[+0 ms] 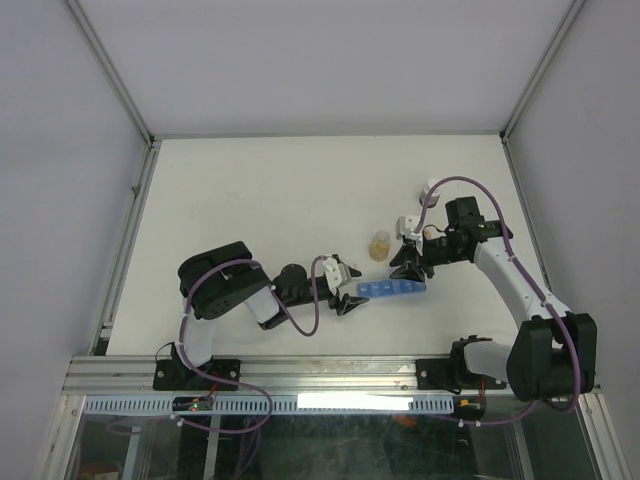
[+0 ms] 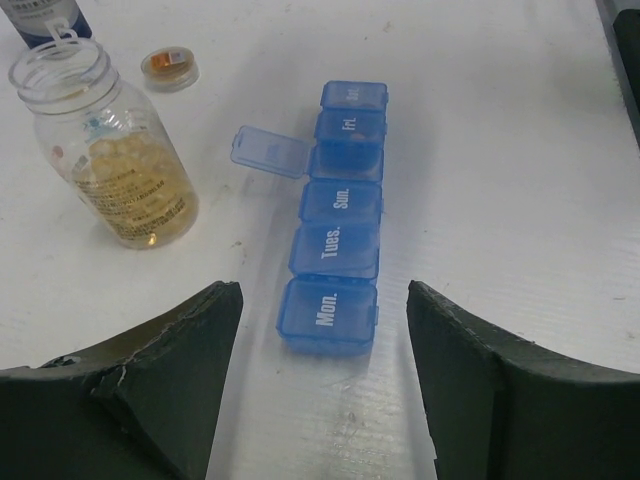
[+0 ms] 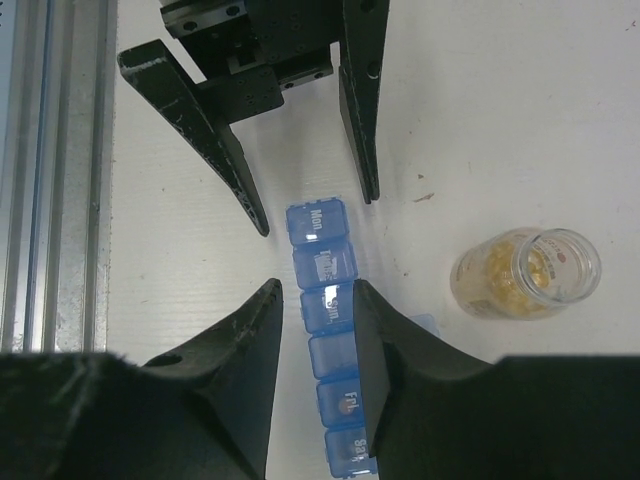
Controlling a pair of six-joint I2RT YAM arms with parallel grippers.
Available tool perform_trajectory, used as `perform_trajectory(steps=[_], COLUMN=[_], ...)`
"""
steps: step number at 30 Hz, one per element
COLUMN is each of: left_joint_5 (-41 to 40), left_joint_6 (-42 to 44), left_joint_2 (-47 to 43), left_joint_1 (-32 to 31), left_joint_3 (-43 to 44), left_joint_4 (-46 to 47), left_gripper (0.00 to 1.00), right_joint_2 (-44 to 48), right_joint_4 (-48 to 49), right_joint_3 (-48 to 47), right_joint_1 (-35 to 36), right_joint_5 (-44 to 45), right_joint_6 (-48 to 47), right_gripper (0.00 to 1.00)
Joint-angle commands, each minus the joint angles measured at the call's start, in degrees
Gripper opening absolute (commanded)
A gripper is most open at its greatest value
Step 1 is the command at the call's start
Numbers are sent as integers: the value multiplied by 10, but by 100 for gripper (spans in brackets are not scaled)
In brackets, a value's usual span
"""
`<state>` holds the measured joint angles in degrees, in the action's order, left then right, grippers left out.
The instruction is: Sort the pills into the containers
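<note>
The containers are one blue pill organizer (image 2: pixel 338 205) lying flat in a row from "Mon." to "Sat." (image 1: pixel 390 290). The compartment between "Sun." and "Fri." is open, its lid (image 2: pixel 270 150) flipped sideways. My left gripper (image 2: pixel 322 292) is open at the "Mon." end (image 1: pixel 350 298), its fingertips on either side of that compartment and apart from it. My right gripper (image 3: pixel 312 300) straddles the row near "Sun." from above (image 1: pixel 412 268). It is open, with one finger close against the organizer's edge and a gap on the other side.
An uncapped clear bottle (image 2: pixel 118 165) of amber capsules stands beside the organizer (image 3: pixel 525 272) (image 1: pixel 380 245). Its small cap (image 2: pixel 168 68) lies behind it, next to a dark object (image 2: pixel 45 18) at the frame's corner. An aluminium rail (image 3: pixel 50 180) runs along the table's near edge.
</note>
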<state>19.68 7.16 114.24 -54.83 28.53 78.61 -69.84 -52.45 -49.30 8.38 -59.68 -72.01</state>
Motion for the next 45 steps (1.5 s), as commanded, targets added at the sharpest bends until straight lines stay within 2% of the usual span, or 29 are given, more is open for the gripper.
perform_trajectory(steps=[1,8,16,23,26,29,35,39,45], left_joint_5=[2,-20,-31,-39,-42,-42,-39,-39,-39], left_joint_6=[18,22,13,7,5,6,6,7,9], left_joint_2=[5,14,21,23,24,24,23,23,25], left_joint_1=[-11,-20,-24,-29,-31,-32,-32,-32,-34], left_joint_3=[15,28,35,35,31,30,31,31,34], left_joint_4=[5,-21,-32,-32,-24,-23,-23,-23,-27], left_gripper=[69,67,54,54,49,43,37,36,36], right_joint_2=[-2,-9,-46,-62,-69,-74,-60,-57,-101], right_joint_4=[-1,29,79,92,95,98,94,92,114], right_joint_3=[-25,-18,-13,-12,-12,-13,-27,-22,-15], right_joint_1=[12,40,90,106,112,119,125,130,150], right_joint_5=[-13,19,69,91,98,106,108,114,168], right_joint_6=[-8,28,92,116,124,131,148,150,180], right_gripper=[37,37,29,29,27,21,0,0,0])
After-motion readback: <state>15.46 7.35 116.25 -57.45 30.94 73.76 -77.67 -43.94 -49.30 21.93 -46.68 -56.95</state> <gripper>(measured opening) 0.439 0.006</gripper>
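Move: Just below the left hand, about 2 cm down and 1 cm to its right, lies the Mon. compartment at the near end of the blue pill organizer. The clear pill bottle stands about 8 cm ahead and 5 cm to the right of that hand. From the right hand the Tues. compartment is some 4 cm left, 1 cm ahead and 11 cm below; Mon. lies 3 cm farther left of Tues., and the open lid flap about 4 cm ahead and 1 cm right of the hand. Sinking about 2 cm and easing some 1 cm right, the left hand brings its open fingers down either side of the Mon. compartment, then closes them and pinches it firmly. The right hand sinks about 5 cm and moves 3 cm left towards the Tues. compartment, its fingers tipping some 15 degrees more steeply down and closing fully until the tips meet on nothing, still above the organizer. ##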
